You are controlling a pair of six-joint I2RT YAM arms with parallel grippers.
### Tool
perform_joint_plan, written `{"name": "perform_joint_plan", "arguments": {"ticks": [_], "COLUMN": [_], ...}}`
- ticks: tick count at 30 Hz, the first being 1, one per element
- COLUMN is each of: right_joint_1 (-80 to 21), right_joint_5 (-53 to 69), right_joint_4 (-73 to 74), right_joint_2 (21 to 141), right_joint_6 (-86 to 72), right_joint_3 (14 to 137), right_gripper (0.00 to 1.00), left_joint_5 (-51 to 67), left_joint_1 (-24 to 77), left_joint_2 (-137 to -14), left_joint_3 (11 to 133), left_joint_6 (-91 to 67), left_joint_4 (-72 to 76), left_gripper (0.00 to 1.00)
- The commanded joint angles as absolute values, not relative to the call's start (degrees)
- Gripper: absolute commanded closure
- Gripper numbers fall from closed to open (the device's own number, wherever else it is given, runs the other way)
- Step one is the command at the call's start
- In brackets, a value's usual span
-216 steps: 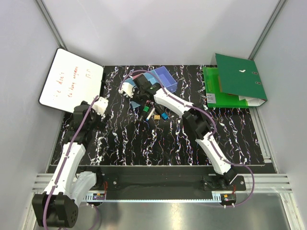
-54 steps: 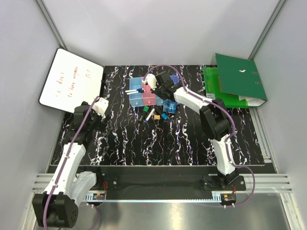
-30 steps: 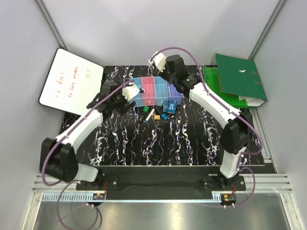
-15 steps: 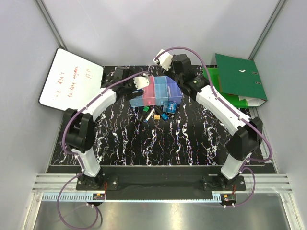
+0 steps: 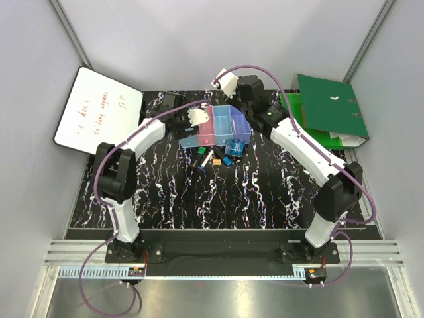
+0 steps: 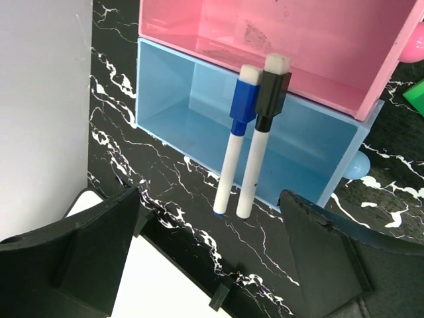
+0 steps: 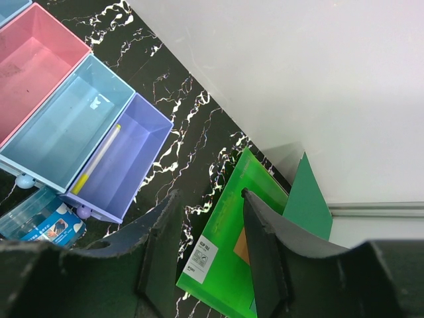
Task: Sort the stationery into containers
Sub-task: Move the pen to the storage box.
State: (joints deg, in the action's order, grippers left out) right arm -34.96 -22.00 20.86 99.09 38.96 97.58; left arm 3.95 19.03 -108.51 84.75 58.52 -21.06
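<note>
The row of containers (image 5: 213,126) lies at the back middle of the table, slightly tilted. In the left wrist view two white markers, one blue-capped (image 6: 237,139) and one black-capped (image 6: 260,139), lean out of the light blue bin (image 6: 192,99) onto the table, beside the pink bin (image 6: 298,26). My left gripper (image 6: 205,265) is open and empty just short of their tips; it also shows in the top view (image 5: 180,121). My right gripper (image 7: 210,193) is open and empty above the purple bin (image 7: 126,152), which holds a thin yellow-tipped pen (image 7: 98,159).
Loose stationery lies in front of the bins: a green/black marker (image 5: 199,158), small pieces (image 5: 217,160) and a blue tub (image 5: 232,147). The green binder (image 5: 324,112) is at the back right and the whiteboard (image 5: 96,112) at the back left.
The left arm has swung from the left side to the left end of the bins, and its elbow has folded further. The right arm has pulled back and up. The bin row has turned.
</note>
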Motion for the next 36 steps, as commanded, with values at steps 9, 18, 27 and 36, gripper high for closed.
{"name": "perform_joint_plan", "arguments": {"ticks": [9, 18, 27, 36], "right_joint_1": [-35.60, -35.60, -35.60, -35.60], "right_joint_5": [-22.85, -22.76, -22.68, -22.50], "right_joint_4": [19.25, 19.34, 19.34, 19.25], "right_joint_2": [95.98, 95.71, 95.71, 95.98], "right_joint_6": [38.15, 37.71, 37.44, 37.18], "right_joint_3": [98.35, 98.00, 98.44, 98.96], "right_gripper": [0.52, 0.53, 0.53, 0.53], "left_joint_5": [5.19, 4.75, 4.31, 4.57], "left_joint_1": [18.72, 18.28, 17.93, 17.84], "left_joint_2": [-112.06, -114.61, -115.31, -116.10], "left_joint_3": [89.03, 90.88, 91.14, 91.05], "left_joint_6": [58.97, 58.27, 57.92, 57.48], "left_joint_4": [-20.04, -19.86, -19.69, -19.60], "left_gripper": [0.13, 0.19, 0.35, 0.39]}}
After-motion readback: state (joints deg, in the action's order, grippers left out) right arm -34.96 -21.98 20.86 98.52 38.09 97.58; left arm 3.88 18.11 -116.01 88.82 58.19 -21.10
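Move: My left hand is open over the storage box's left end. The two white pens, one blue-capped and one black-capped, lie side by side across the box's left light-blue compartment, their middle some 4 cm to the hand's right, 2 cm ahead and 5 cm below. The pink compartment's middle is about 7 cm right of the pens; a green-capped marker lies roughly 6 cm right and 11 cm back of them. From my right hand, the pens are about 21 cm left, 4 cm ahead and well below. I lower my left hand about 4 cm onto the two pens, easing some 2 cm forward and pausing briefly before the last of the descent. The fingers, spread front and back of the white barrels, close from nearly wide open to roughly two-thirds; the rear finger comes against the black-capped pen near its tail and pushes it forward towards the blue-capped one. ##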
